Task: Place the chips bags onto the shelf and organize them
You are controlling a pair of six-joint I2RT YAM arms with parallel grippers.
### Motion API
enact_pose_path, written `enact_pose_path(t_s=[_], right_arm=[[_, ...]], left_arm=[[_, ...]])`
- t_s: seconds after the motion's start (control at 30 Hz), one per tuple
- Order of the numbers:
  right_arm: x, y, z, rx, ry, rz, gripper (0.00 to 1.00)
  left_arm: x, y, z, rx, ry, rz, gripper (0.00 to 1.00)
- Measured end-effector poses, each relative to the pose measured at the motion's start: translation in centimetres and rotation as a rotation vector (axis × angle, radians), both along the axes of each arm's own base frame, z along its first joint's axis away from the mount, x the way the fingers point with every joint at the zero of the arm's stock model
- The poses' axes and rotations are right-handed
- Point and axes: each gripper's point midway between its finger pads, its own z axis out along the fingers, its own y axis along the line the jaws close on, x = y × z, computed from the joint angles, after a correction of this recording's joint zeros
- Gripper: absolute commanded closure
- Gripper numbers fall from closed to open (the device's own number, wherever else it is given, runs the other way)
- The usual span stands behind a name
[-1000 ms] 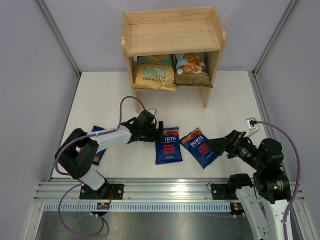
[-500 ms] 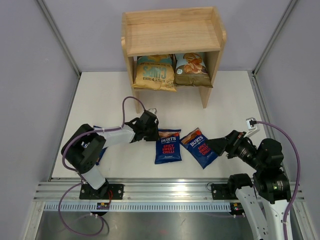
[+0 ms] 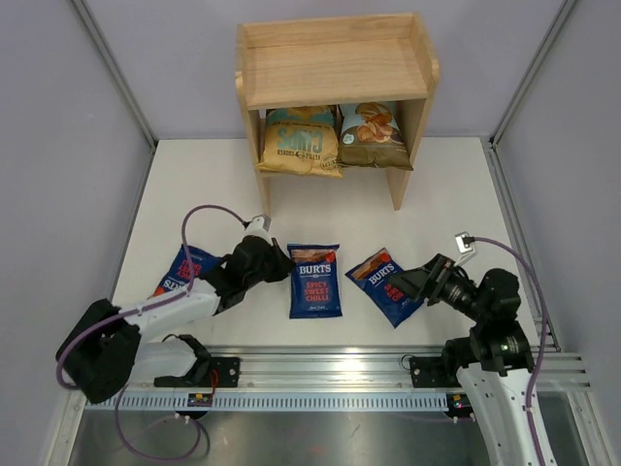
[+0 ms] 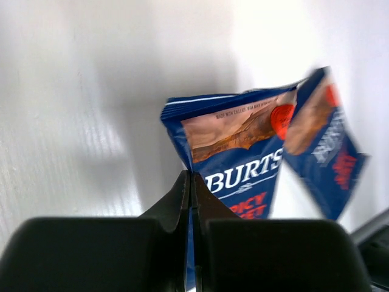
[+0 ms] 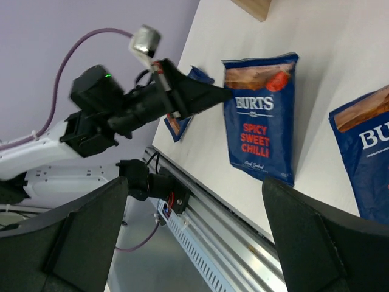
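Note:
Two dark-blue Burts chips bags lie flat on the white table, and a third between them is being lifted. The middle bag (image 3: pixel 315 282) (image 4: pixel 243 152) (image 5: pixel 261 121) has its top-left corner pinched in my left gripper (image 3: pixel 282 264) (image 4: pixel 191 182), which is shut on it. My left arm partly covers the left bag (image 3: pixel 184 272) (image 5: pixel 182 115). My right gripper (image 3: pixel 406 282) (image 5: pixel 194 188) hangs wide open high above the right bag (image 3: pixel 386 284) (image 5: pixel 364 158) (image 4: pixel 322 140), holding nothing. The wooden shelf (image 3: pixel 335 68) stands at the back; its lower tier holds a tan-and-teal bag (image 3: pixel 301 141) and a Cassava bag (image 3: pixel 374 136).
An aluminium rail (image 3: pixel 310 374) runs along the table's near edge with both arm bases on it. Grey walls close in the left and right sides. A shelf leg (image 3: pixel 398 184) stands on the table behind the right bag.
My left gripper has shut on the middle bag's corner and risen a little, dragging the bag slightly left. My right arm has shifted a little left.

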Motion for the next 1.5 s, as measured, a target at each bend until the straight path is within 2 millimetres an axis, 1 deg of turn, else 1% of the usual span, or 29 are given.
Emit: enact_pose_path(t_s=[0.1,0.17,0.23,0.33,0.47,0.53,0.6,0.67,0.77,0.83,0.87,0.97,1.03,1.13,1.17,1.2,1.23,1.3,1.33,1.4,1.43,1.47,1.5], right_arm=[[1.1,0.7,-3.3,0.065,0.083,0.023,0.02],[1.8,1.1,-4.9,0.106,0.118,0.031,0.03],[2.4,1.4,-5.8,0.147,0.126,0.040,0.03],[3.1,1.7,-5.9,0.189,0.092,0.053,0.02],[3.7,1.9,-5.0,0.215,0.026,0.072,0.02],[3.8,2.3,-4.3,0.215,-0.022,0.096,0.03],[3.6,2.7,-4.0,0.209,-0.049,0.124,0.03],[3.2,3.4,-3.9,0.194,-0.072,0.159,0.03],[2.7,4.4,-3.3,0.166,-0.121,0.208,0.02],[2.5,5.0,-2.3,0.143,-0.175,0.235,0.02],[2.1,5.6,-1.8,0.137,-0.196,0.263,0.02],[1.8,7.0,0.2,0.111,-0.279,0.319,0.02],[1.7,7.9,1.2,0.096,-0.316,0.346,0.02],[1.7,9.0,2.1,0.083,-0.349,0.388,0.04],[1.6,9.3,2.2,0.081,-0.359,0.400,0.10],[1.5,9.6,2.3,0.078,-0.368,0.407,0.18],[1.4,9.8,2.4,0.077,-0.378,0.413,0.35],[1.0,10.1,2.9,0.077,-0.401,0.424,0.49],[0.9,10.2,3.3,0.083,-0.410,0.429,0.58],[0.7,10.1,4.0,0.094,-0.427,0.431,0.63],[0.6,10.1,4.3,0.103,-0.435,0.431,0.64],[0.4,10.0,4.7,0.111,-0.441,0.432,0.69],[0.2,9.9,5.0,0.120,-0.447,0.435,0.70]], left_arm=[[0.0,-0.1,3.0,-0.083,-0.083,0.005,1.00],[0.0,-0.2,5.0,-0.128,-0.132,0.002,1.00],[-0.2,-0.3,7.3,-0.178,-0.183,-0.001,1.00],[-0.8,-0.1,10.6,-0.251,-0.254,-0.009,1.00],[-1.7,0.0,13.7,-0.325,-0.306,-0.026,1.00],[-2.3,-0.1,15.3,-0.362,-0.323,-0.039,1.00],[-2.7,-0.3,17.2,-0.397,-0.346,-0.055,1.00],[-3.3,-0.6,20.0,-0.448,-0.379,-0.070,1.00],[-4.0,-1.0,23.3,-0.512,-0.413,-0.097,1.00],[-4.7,-1.5,25.8,-0.559,-0.430,-0.124,1.00],[-5.1,-1.7,27.0,-0.581,-0.439,-0.139,1.00],[-6.5,-2.8,29.7,-0.642,-0.443,-0.187,1.00],[-7.3,-3.6,30.6,-0.666,-0.433,-0.219,1.00],[-8.2,-4.7,31.2,-0.686,-0.406,-0.252,1.00],[-8.3,-5.0,31.2,-0.689,-0.395,-0.255,1.00],[-8.5,-5.2,31.2,-0.693,-0.386,-0.257,1.00],[-8.5,-5.4,31.1,-0.696,-0.375,-0.255,1.00],[-8.6,-5.5,30.7,-0.692,-0.358,-0.249,1.00],[-8.6,-5.5,30.5,-0.686,-0.351,-0.243,1.00],[-8.4,-5.4,30.2,-0.673,-0.347,-0.230,1.00],[-8.3,-5.3,30.2,-0.663,-0.349,-0.224,1.00],[-8.2,-5.2,30.3,-0.653,-0.353,-0.222,0.96],[-8.2,-5.1,30.4,-0.637,-0.364,-0.226,0.90]])
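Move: Pinched already by the closed left fingers at its far left corner, the middle Burts bag has its middle about 5 cm back of that hand, 6 cm right and 4 cm below; the open right gripper is some 27 cm right, 10 cm back and 17 cm higher. From the right hand this bag lies roughly 5 cm ahead, 21 cm left and 21 cm down. The other Burts bag is about 4 cm ahead, 3 cm left and 22 cm below the right hand. Lifting the middle Burts bag by its corner, the left hand rises about 30 cm, drawing back some 8 cm and a little right as its fingers level out. The open right hand first dips forward and down, then swings left about 10 cm, backing off and rising while its fingers turn left and tip up, and closes to pinch the bag's lower right part. ##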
